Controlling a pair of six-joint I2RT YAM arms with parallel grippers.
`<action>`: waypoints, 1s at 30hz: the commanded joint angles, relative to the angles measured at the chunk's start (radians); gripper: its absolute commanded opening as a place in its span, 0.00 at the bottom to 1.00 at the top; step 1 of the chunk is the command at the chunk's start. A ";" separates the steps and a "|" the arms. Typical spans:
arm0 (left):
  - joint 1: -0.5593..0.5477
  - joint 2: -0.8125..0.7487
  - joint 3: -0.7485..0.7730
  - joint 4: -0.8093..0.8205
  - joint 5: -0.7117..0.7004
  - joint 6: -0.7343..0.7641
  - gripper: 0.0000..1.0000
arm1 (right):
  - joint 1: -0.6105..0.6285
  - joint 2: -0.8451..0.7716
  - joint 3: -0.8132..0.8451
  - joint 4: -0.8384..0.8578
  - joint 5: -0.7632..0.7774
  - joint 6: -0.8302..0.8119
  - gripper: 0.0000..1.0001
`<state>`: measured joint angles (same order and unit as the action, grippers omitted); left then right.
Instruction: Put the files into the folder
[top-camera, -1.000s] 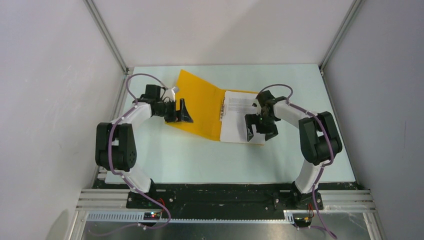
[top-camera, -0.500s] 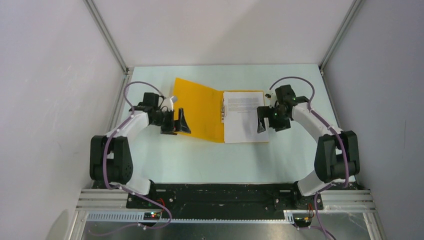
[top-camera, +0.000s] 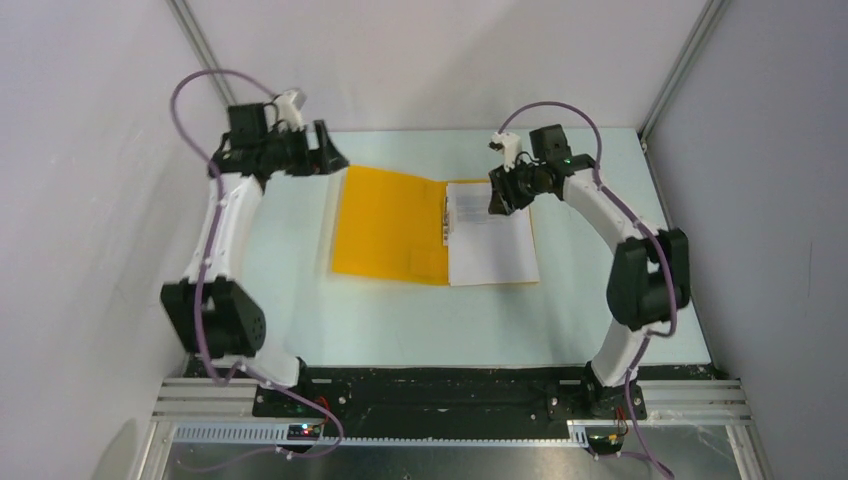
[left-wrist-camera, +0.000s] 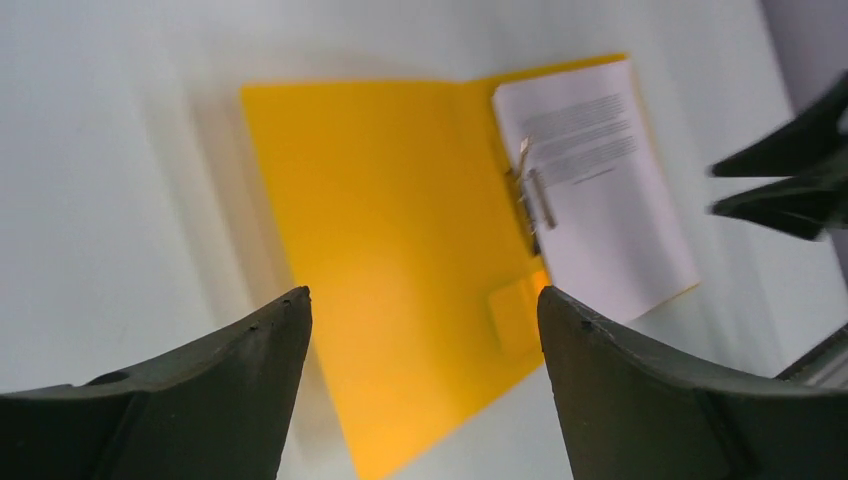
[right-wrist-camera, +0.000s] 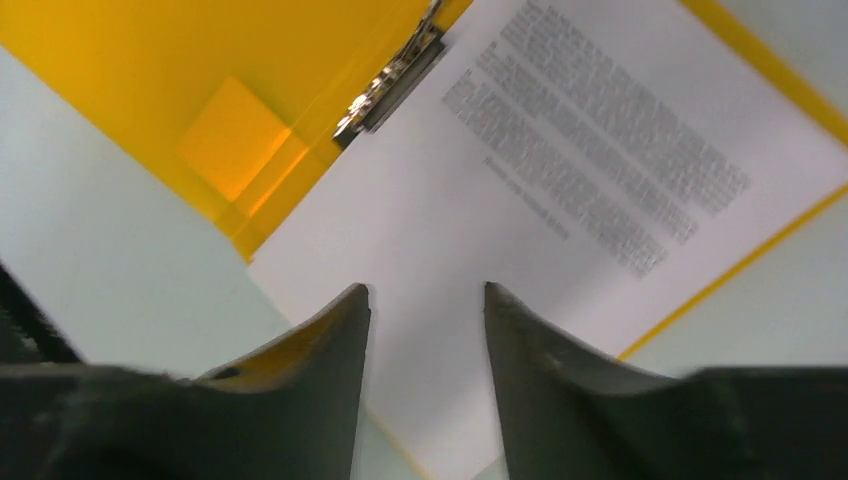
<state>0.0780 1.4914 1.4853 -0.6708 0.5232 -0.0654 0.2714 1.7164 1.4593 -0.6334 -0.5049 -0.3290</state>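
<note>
The orange-yellow folder (top-camera: 385, 225) lies open and flat on the table. The white printed files (top-camera: 490, 240) rest on its right half, beside a metal clip (top-camera: 445, 220) at the fold. My left gripper (top-camera: 330, 155) hangs open and empty above the folder's far-left corner. From its wrist view the left gripper (left-wrist-camera: 422, 295) looks down on the folder (left-wrist-camera: 380, 220) and the files (left-wrist-camera: 600, 180). My right gripper (top-camera: 497, 195) hovers over the far part of the files. In its wrist view, the right gripper (right-wrist-camera: 427, 288) stands narrowly open over the files (right-wrist-camera: 560, 200) with nothing between its fingers.
The pale table (top-camera: 400, 320) runs on in front of the folder. White walls and aluminium posts (top-camera: 215, 75) close in the back and sides. A square orange pocket (top-camera: 428, 262) sits on the inside cover near the fold.
The left arm rose and drew back to the far-left corner, and the folder's left cover went from raised to flat. The right gripper moved to the files' far end and its jaws narrowed.
</note>
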 joint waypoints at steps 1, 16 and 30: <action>-0.117 0.245 0.150 0.048 0.134 -0.099 0.86 | -0.005 0.176 0.126 0.054 -0.050 0.046 0.28; -0.329 0.842 0.477 0.473 0.228 -0.535 0.61 | -0.028 0.516 0.382 -0.063 -0.090 0.250 0.00; -0.396 0.988 0.466 0.731 0.228 -0.751 0.16 | -0.018 0.563 0.341 -0.056 -0.069 0.313 0.00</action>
<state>-0.3046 2.4733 1.9228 -0.0322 0.7456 -0.7551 0.2470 2.2814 1.8065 -0.6903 -0.5735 -0.0360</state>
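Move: The left hand is high and off to the side: the folder's metal clip lies about 6 cm ahead, 24 cm right and 25 cm below it. The open yellow flap lies between, its middle 4 cm ahead and 12 cm right. The right hand is nearly above the paper stack, whose middle is 4 cm ahead, level sideways and 15 cm down; the clip is some 7 cm ahead and 12 cm left of this hand. Sweeping right, down and forward, the left hand crosses over the flap to the clip's far end, about 26 cm sideways and 19 cm down, its left side rolling down some 30 degrees and its fingers closing nearly shut. The right hand sinks 13 cm and goes 6 cm forward to low over the papers, right of the clip, tipping down and shutting its half-open fingers; contact can't be seen. ##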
